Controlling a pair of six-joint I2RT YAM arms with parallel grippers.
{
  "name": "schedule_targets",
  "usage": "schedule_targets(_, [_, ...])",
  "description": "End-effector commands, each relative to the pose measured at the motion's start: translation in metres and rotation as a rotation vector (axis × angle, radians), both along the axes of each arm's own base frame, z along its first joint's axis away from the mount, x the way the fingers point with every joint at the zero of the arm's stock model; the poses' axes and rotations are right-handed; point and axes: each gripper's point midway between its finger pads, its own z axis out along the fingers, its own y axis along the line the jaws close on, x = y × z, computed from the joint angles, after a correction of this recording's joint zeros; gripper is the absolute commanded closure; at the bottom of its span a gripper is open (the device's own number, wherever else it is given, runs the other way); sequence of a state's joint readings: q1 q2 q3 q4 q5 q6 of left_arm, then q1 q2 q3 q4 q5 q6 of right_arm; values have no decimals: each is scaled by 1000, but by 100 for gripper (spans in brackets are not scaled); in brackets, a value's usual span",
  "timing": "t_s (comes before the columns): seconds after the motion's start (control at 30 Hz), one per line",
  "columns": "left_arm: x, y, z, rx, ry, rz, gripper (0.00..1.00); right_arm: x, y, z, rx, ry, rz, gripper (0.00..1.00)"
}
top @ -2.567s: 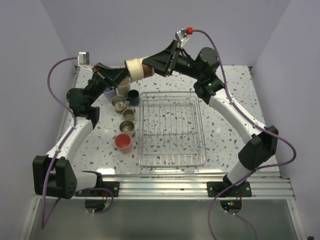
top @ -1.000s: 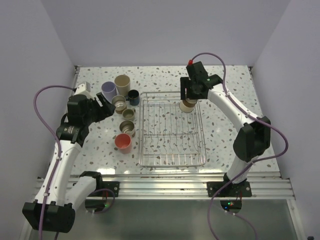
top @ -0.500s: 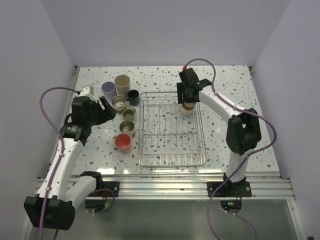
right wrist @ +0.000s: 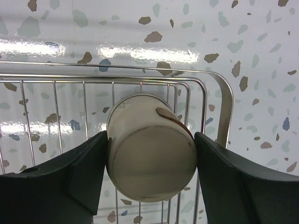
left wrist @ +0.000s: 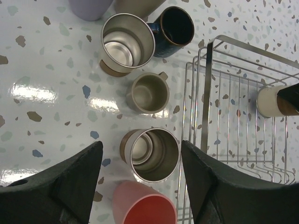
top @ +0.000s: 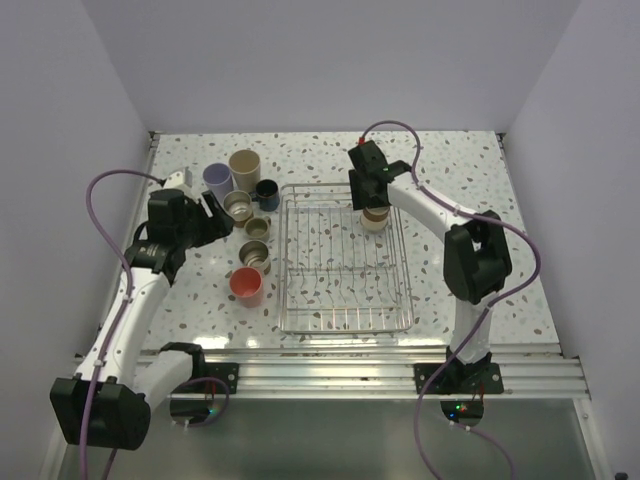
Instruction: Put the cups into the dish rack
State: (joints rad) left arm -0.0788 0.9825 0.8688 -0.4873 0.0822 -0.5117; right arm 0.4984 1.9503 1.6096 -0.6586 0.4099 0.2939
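My right gripper [right wrist: 152,135] is shut on a cream cup [right wrist: 149,161], its base facing the wrist camera, over the far right corner of the wire dish rack [top: 345,322]. From above, that cup [top: 375,220] shows just below the right gripper [top: 370,200]. My left gripper [left wrist: 141,144] hangs open above a steel cup [left wrist: 152,156] and a coral cup [left wrist: 145,210], touching neither. Left of the rack stand a lavender tumbler [top: 217,180], a beige tumbler [top: 245,165], a dark blue mug [top: 267,192], a steel cup [top: 238,206] and a small steel mug [top: 256,230].
The rack's tall end rail [left wrist: 208,93] rises close to the right of the steel cups. The cup cluster is tightly packed. Speckled tabletop [top: 460,200] lies to the right of the rack, and purple walls close in on three sides.
The right arm has brought the cream cup down to the rack's far right corner, moving to the right. The left gripper has crept a little toward the cups.
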Motion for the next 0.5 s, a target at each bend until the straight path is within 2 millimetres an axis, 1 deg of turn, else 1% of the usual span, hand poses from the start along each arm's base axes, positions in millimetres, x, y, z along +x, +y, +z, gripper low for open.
schedule_targets(0.0, [11, 0, 2, 18, -38, -20, 29, 9, 1, 2, -8, -18, -2, 75])
schedule_targets(0.03, [11, 1, 2, 23, -38, -14, 29, 9, 3, 3, -3, -22, 4, 67])
schedule_targets(0.07, [12, 2, 0, 27, -34, -11, 29, 9, 3, 5, -2, -24, 6, 49])
schedule_targets(0.13, [14, 3, -4, 32, -30, -11, 29, 10, 5, 9, 1, -32, 13, 35])
schedule_targets(0.17, [16, 3, -5, 32, -31, -11, 29, 10, 5, 11, 1, -38, 15, 30])
schedule_targets(0.23, [19, 3, -12, 39, -18, -7, 29, 11, 6, 16, 4, -49, 18, 11])
schedule_targets(0.3, [23, 5, -15, 45, -14, 1, 29, 11, 7, 23, 9, -53, 19, 1])
schedule_targets(0.43, [36, 12, -18, 69, -19, 37, 29, 10, 9, 45, 30, -86, 28, 1])
schedule_targets(0.47, [40, 14, -23, 79, -1, 47, 29, 10, 10, 50, 37, -90, 34, 1])
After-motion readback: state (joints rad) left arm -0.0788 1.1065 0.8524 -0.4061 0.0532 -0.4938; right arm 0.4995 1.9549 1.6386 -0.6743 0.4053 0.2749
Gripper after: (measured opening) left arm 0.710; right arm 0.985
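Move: From the open left hand the far steel cup, apparently next, lies about 16 cm straight ahead and 15 cm lower. At that same level, the small tan mug is 10 cm ahead and 5 cm right, the near steel cup level with the hand and 5 cm right, the navy mug 21 cm ahead and 7 cm right. The right fingers hold the upturned beige cup, its middle some 3 cm below them; the rack's far rim is 6 cm ahead, its right rim 6 cm right, both roughly 4 cm lower. Staying over the far right corner of the rack, the right hand spreads its fingers from the sides of the beige cup to fully open and lets go, barely starting to rise at the end. Meanwhile the left hand, fingers still open, sinks about 3 cm and reaches some 2 cm forward towards the far steel cup, gathering speed and touching nothing. ##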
